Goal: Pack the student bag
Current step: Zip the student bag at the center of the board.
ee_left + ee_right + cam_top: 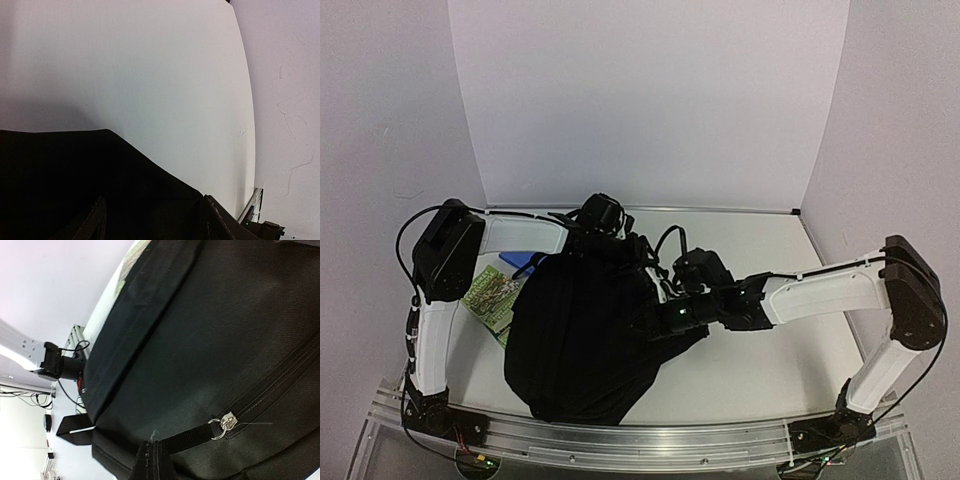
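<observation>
The student bag (pixel 585 330), a large black fabric backpack, lies in the middle of the table. My left gripper (pixel 605 225) is at the bag's far end. In the left wrist view its fingers (pixel 97 222) stand apart, and black bag fabric (pixel 75 175) fills the gap from finger to finger. My right gripper (pixel 665 315) is at the bag's right side. In the right wrist view it (pixel 154 460) is shut on the black pull strap (pixel 187 437), which runs taut to the ring of the silver zipper slider (pixel 226 421). The bag's inside is hidden.
A green-covered book (pixel 492 295) and a blue item (pixel 520 260) stick out from under the bag's left side, close to the left arm. An aluminium rail (pixel 640 435) runs along the near table edge. White walls (pixel 650 100) enclose the back and sides.
</observation>
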`<state>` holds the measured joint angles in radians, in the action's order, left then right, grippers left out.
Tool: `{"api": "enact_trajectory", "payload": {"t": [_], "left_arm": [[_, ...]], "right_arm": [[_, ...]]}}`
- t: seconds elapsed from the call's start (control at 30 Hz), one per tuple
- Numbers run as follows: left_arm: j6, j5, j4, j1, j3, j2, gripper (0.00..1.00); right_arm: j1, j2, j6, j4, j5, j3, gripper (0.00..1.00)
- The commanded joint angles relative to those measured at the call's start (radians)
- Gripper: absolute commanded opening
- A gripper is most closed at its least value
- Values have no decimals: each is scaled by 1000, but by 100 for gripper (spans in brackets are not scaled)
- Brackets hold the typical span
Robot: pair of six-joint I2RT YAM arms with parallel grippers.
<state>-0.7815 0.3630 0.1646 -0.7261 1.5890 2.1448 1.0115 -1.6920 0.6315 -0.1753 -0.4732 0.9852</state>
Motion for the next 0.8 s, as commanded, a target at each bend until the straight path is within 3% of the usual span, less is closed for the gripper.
{"api": "enact_trajectory", "payload": {"t": [0.0, 0.5, 0.57, 0.67, 0.77], "left_arm": [[19, -30, -7, 10, 4, 4, 65], [35, -35, 0, 13, 10, 3, 65], [58, -39, 26, 16, 26, -23, 69], [101, -39, 66, 30, 45, -89, 80], [169, -57, 152, 49, 57, -186, 91]], "right_arm": [[58, 52, 16, -25, -80, -3, 0], [116, 22, -2, 24, -65, -5, 0], [124, 48, -52, 80, -11, 36, 13], [166, 83, -150, 199, 145, 117, 54], [218, 106, -229, 232, 285, 160, 80]]}}
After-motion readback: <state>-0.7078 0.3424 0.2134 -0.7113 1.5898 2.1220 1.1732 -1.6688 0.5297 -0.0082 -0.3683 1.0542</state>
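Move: The zip slider lies about 4 cm ahead of the right hand and a centimetre below, joined to it by the webbing tab already pinched in its shut fingers. The bag's middle is some 12 cm to the left and 2 cm back, 6 cm lower. The green book lies roughly 33 cm left and 7 cm ahead, 12 cm down. From the left hand the slider is about 10 cm back, a centimetre left and level. The right hand pulls the zip tab back about 4 cm, then opens and withdraws; the left fingers widen. ##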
